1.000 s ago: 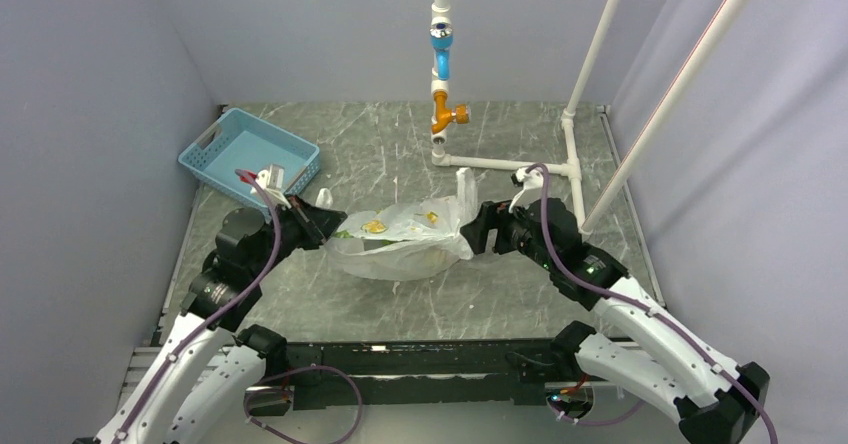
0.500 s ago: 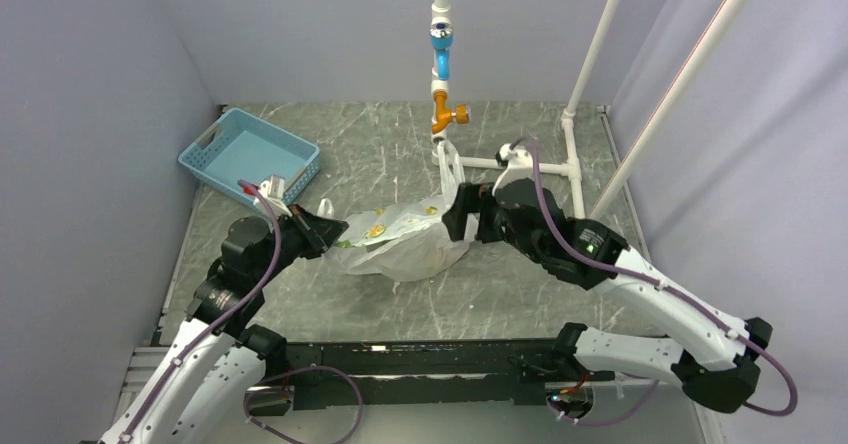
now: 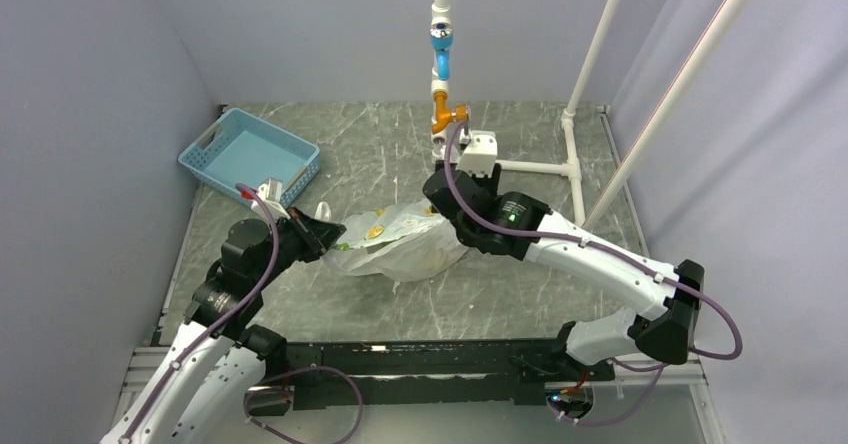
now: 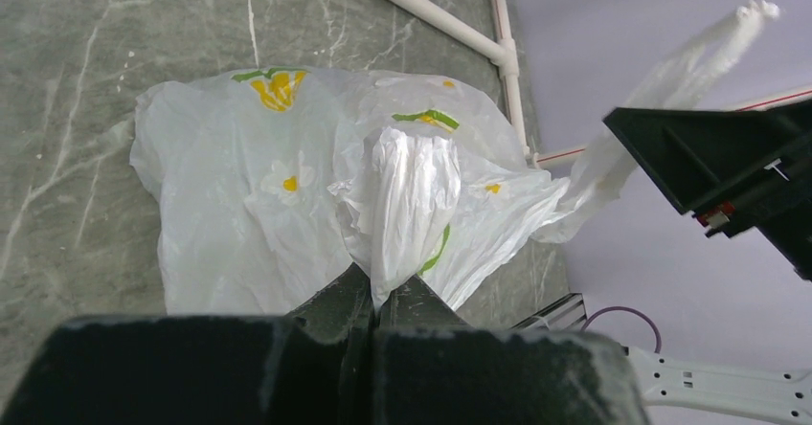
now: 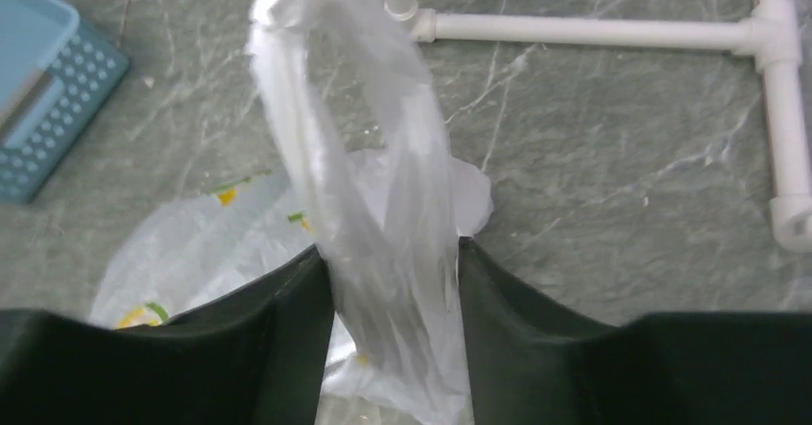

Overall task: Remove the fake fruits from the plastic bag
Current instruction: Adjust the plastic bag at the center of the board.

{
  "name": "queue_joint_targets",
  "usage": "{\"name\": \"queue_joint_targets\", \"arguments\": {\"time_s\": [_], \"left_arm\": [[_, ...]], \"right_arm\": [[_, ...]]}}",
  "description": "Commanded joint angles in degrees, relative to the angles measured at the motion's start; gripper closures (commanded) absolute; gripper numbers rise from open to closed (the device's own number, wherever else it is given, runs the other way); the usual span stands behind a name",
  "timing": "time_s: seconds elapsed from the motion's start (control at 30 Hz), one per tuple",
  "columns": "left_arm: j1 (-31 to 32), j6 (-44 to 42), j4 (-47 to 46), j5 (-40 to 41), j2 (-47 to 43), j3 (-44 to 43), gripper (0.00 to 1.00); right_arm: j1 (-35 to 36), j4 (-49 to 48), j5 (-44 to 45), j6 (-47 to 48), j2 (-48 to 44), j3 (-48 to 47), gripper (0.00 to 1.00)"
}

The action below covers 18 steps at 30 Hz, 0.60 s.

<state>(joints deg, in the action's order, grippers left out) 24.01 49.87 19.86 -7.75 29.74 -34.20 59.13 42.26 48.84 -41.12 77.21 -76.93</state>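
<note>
The plastic bag (image 3: 400,242) lies crumpled in the middle of the table, white film with yellow-green printed marks. My left gripper (image 3: 335,232) is at its left end, shut on a bunched fold of the bag (image 4: 407,195); the left gripper (image 4: 380,291) pinches that fold tight. My right gripper (image 3: 438,190) hangs over the bag's back right. In the right wrist view the right gripper (image 5: 394,272) stands open around an upright loop handle (image 5: 345,109), film filling the gap between its fingers. The fake fruits are hidden inside the bag.
A blue lattice basket (image 3: 250,154) sits at the back left. A white pipe frame (image 3: 520,165) lies on the table behind the right gripper, with an upright pipe carrying blue and orange fittings (image 3: 441,64). Grey walls close in on both sides.
My right arm has swung left and back from the bag's right end to over its back right, its jaws around the raised handle. The left gripper keeps its hold.
</note>
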Motion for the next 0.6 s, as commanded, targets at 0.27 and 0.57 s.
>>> {"name": "queue_joint_targets", "arguments": {"time_s": [0.27,0.57], "left_arm": [[-0.25,-0.77,5.89,9.2,1.94,-6.4,1.0],[-3.07,-2.51,7.14,7.29,21.52,-23.49,1.0]], "right_arm": [[-2.35,-29.02,-13.15,14.41,-28.87,27.55,1.0],[-31.41,-38.26,-53.08,16.64,-20.43,22.49,1.0]]}}
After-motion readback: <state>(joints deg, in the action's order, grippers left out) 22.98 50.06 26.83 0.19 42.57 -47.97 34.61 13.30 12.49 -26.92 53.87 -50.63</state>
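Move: The right hand's half-open fingers already straddle the bag's free handle, practically at its hand point. The bag's body lies about 14 cm to its left, 4 cm back and 17 cm below; the white pipe elbow is some 24 cm ahead, 5 cm left, 22 cm below. The left hand still grips the other handle: the free one is roughly 29 cm to its right, 6 cm ahead and 3 cm higher, the blue basket 27 cm ahead and 27 cm left, 18 cm below. Right hand pinches its handle, pulls about 5 cm back-right, then forward; left, still gripping, moves forward and up. ##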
